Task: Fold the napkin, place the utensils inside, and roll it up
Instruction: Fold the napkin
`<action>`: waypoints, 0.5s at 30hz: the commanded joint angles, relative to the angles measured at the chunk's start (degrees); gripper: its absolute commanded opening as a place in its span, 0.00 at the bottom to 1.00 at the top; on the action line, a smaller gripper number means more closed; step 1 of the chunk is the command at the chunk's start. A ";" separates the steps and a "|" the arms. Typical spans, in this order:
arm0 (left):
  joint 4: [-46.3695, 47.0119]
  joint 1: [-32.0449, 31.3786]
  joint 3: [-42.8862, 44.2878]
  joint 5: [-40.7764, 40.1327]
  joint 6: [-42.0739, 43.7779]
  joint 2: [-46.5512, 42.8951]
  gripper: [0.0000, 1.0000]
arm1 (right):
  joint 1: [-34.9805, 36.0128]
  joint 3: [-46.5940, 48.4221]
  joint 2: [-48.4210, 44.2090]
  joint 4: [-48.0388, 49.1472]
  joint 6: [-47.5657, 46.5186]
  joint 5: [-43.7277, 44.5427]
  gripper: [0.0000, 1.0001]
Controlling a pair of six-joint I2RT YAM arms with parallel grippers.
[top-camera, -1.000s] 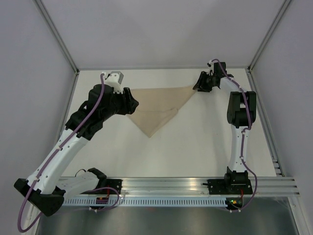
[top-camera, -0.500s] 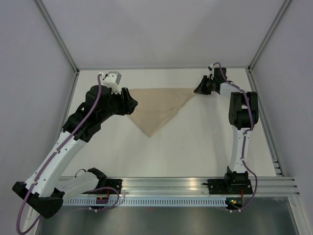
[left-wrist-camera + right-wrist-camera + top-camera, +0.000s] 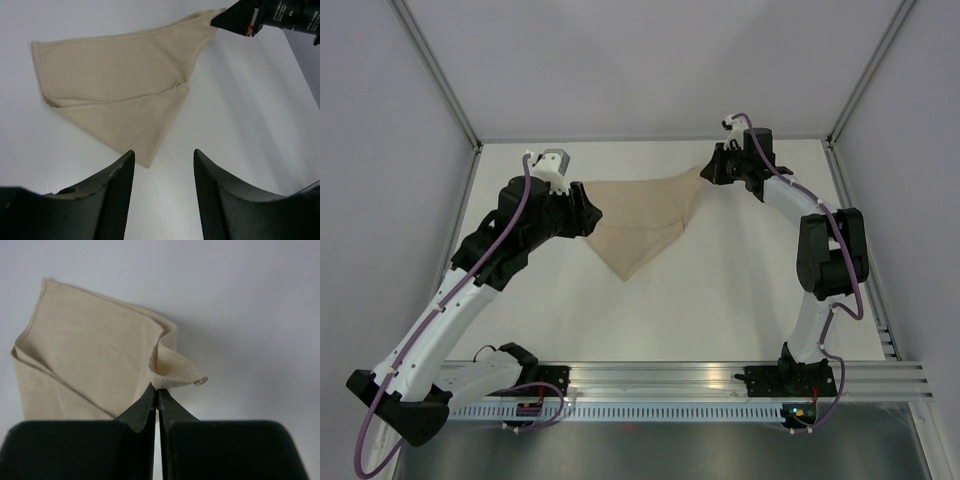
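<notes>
The tan napkin [image 3: 635,215] lies folded into a triangle on the white table, its point toward the near side. My right gripper [image 3: 708,172] is shut on the napkin's far right corner, and that corner [image 3: 172,371] curls up off the table just above the closed fingertips [image 3: 158,390]. My left gripper [image 3: 588,212] hovers open over the napkin's left end, with nothing between its fingers [image 3: 117,190]. In the left wrist view the napkin [image 3: 120,80] spreads ahead, with the right gripper [image 3: 235,20] at the top right. The utensils are out of view.
Grey walls and metal frame posts [image 3: 440,75] enclose the white table [image 3: 720,280]. An aluminium rail [image 3: 670,380] with both arm bases runs along the near edge.
My right gripper has shut on the napkin's right corner and carried it a little left, bunching that end. The left arm has barely moved.
</notes>
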 commanded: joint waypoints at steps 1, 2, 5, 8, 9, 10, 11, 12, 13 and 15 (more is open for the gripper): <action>0.51 -0.11 0.16 -0.69 -6.71 -0.95 0.56 | 4.79 -3.94 -5.62 4.04 -8.33 1.72 0.05; 0.50 -0.02 0.16 -0.69 -6.71 -1.04 0.56 | 5.76 -5.42 -7.29 3.95 -10.95 2.51 0.05; 0.59 -0.11 0.16 -0.77 -6.89 -1.22 0.56 | 9.97 -7.37 -10.02 3.43 -15.10 3.92 0.05; 0.59 -0.11 -0.02 -1.04 -7.24 -1.39 0.56 | 13.67 -9.47 -12.13 2.81 -17.91 4.10 0.05; 0.59 -0.11 0.07 -1.04 -7.33 -1.39 0.56 | 15.68 -10.53 -12.57 2.81 -18.97 4.45 0.05; 0.59 -0.11 0.16 -1.12 -7.50 -1.39 0.56 | 16.74 -10.88 -12.84 0.63 -19.85 4.97 0.05; 0.59 -0.11 0.16 -1.13 -7.51 -1.48 0.56 | 17.88 -11.32 -13.28 0.18 -20.73 5.59 0.05; 0.59 -0.11 0.16 -1.04 -7.59 -1.48 0.56 | 19.98 -12.11 -13.45 -0.09 -21.87 5.94 0.05; 0.59 -0.02 0.16 -1.04 -7.68 -1.48 0.56 | 20.96 -12.38 -13.54 -0.79 -22.49 6.47 0.05; 0.59 -0.11 0.25 -0.86 -7.68 -1.48 0.56 | 23.68 -12.99 -13.54 -1.49 -23.89 7.08 0.05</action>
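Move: The right hand holds the napkin's right corner about 12 cm above the table. The napkin's near point, towards which that corner is being taken, lies about 26 cm back and 24 cm to its left. The end of the already folded flap is nearer, some 10 cm back and 9 cm left; that flap's left fold lies about 8 cm back and 39 cm left. From the left hand the near point is roughly level, 4 cm to the right and 30 cm below. Left and back in about equal parts, roughly 17 cm in all, the right hand sweeps the pinched corner inwards over the end of the folded flap, towards the napkin's near point. It stays at nearly the same height, rising a centimetre or so and sinking again, while the wrist swings some 25 degrees counter-clockwise and rolls left side down; the fingers stay shut on the cloth. ##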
